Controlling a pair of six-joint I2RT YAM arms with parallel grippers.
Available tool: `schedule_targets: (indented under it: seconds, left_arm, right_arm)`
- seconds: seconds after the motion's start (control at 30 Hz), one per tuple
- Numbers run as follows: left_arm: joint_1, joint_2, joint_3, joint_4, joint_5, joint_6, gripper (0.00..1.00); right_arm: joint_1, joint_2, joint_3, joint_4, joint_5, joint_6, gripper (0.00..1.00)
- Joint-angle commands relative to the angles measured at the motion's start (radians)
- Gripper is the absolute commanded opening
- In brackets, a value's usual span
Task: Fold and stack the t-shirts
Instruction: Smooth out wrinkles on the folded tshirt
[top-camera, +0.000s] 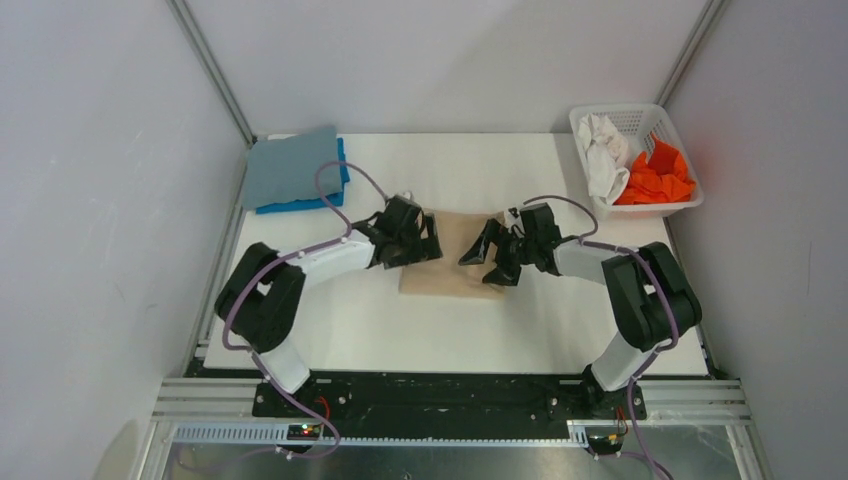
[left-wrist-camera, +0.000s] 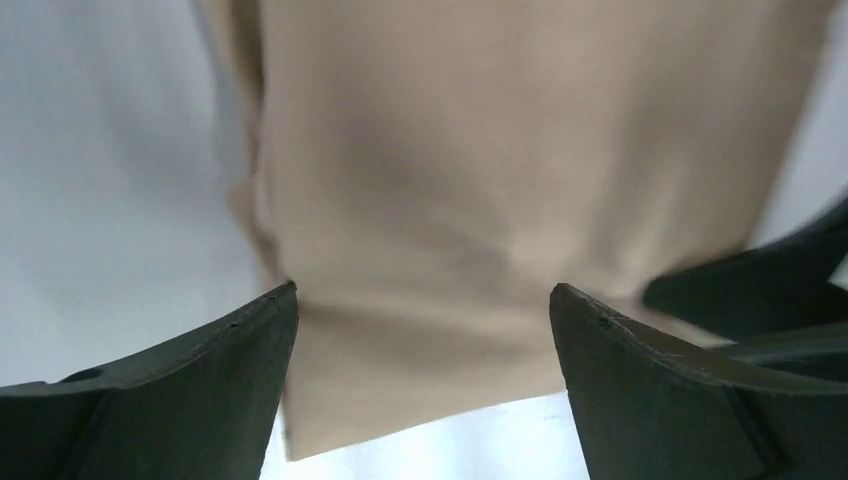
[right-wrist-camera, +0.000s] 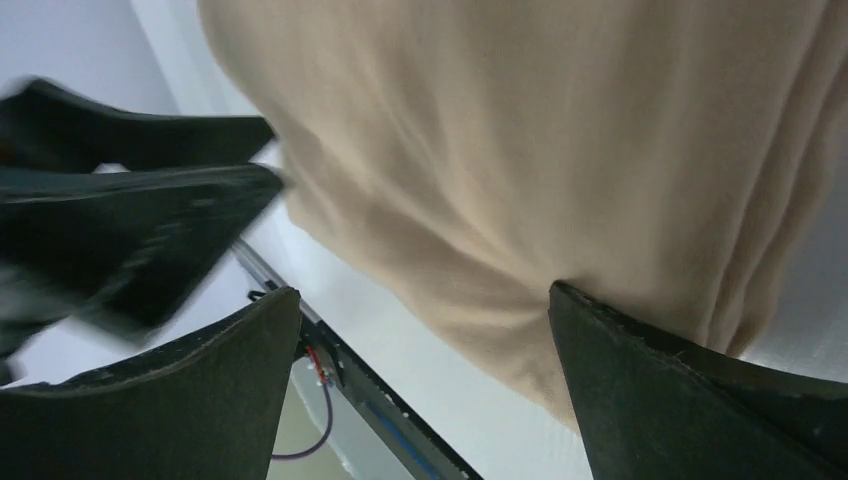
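A folded tan t-shirt (top-camera: 455, 262) lies on the white table between my two grippers. My left gripper (top-camera: 428, 240) hangs open just above its left edge; in the left wrist view the tan t-shirt (left-wrist-camera: 480, 200) fills the space beyond the spread fingers (left-wrist-camera: 240, 370). My right gripper (top-camera: 490, 258) stands open over the shirt's right edge, with the tan t-shirt (right-wrist-camera: 560, 150) under one of its fingers (right-wrist-camera: 640, 380). Neither holds cloth. A grey-blue t-shirt (top-camera: 290, 165) lies folded on a bright blue one (top-camera: 300, 205) at the back left. White (top-camera: 603, 150) and orange (top-camera: 655, 175) t-shirts lie crumpled in the basket.
The white lattice basket (top-camera: 640, 112) stands at the table's back right corner. White walls enclose the table (top-camera: 400, 330) on three sides. The arm bases and a black rail (top-camera: 440, 395) run along the near edge.
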Motion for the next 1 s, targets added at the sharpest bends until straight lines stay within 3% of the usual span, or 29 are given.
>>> schedule_targets:
  seconds: [0.0, 0.2, 0.43, 0.7, 0.97]
  left_arm:
    - [0.002, 0.033, -0.105, 0.071, 0.024, -0.054, 1.00]
    - [0.003, 0.058, -0.248, 0.182, 0.051, -0.083, 1.00]
    - [0.003, -0.087, -0.276, 0.169, 0.034, -0.062, 1.00]
    - [-0.009, -0.308, -0.215, 0.126, 0.048, -0.036, 1.00]
    - [-0.055, -0.211, -0.074, 0.118, 0.051, -0.027, 1.00]
  right_arm:
    - [-0.051, 0.032, -0.092, 0.111, -0.003, 0.034, 1.00]
    - [-0.094, 0.028, -0.153, 0.108, 0.020, -0.009, 1.00]
    - [-0.116, -0.231, -0.146, -0.014, 0.079, -0.081, 1.00]
    - [-0.073, -0.526, -0.142, -0.163, 0.112, -0.130, 0.99]
    - [-0.031, -0.686, -0.162, -0.248, 0.201, -0.126, 0.99]
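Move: The tan folded tshirt lies under both open hands: its middle is about 4 cm right, 1 cm back and 4 cm below the left hand, and some 5 cm left, 4 cm ahead and 2 cm below the right. The stack of folded shirts stands roughly 31 cm left of the left hand and 18 cm ahead. The basket is about 36 cm right of the right hand and 25 cm ahead. Left dips about 4 cm to the tshirt, right drifts rightward along it, then both rise some 10 cm. ##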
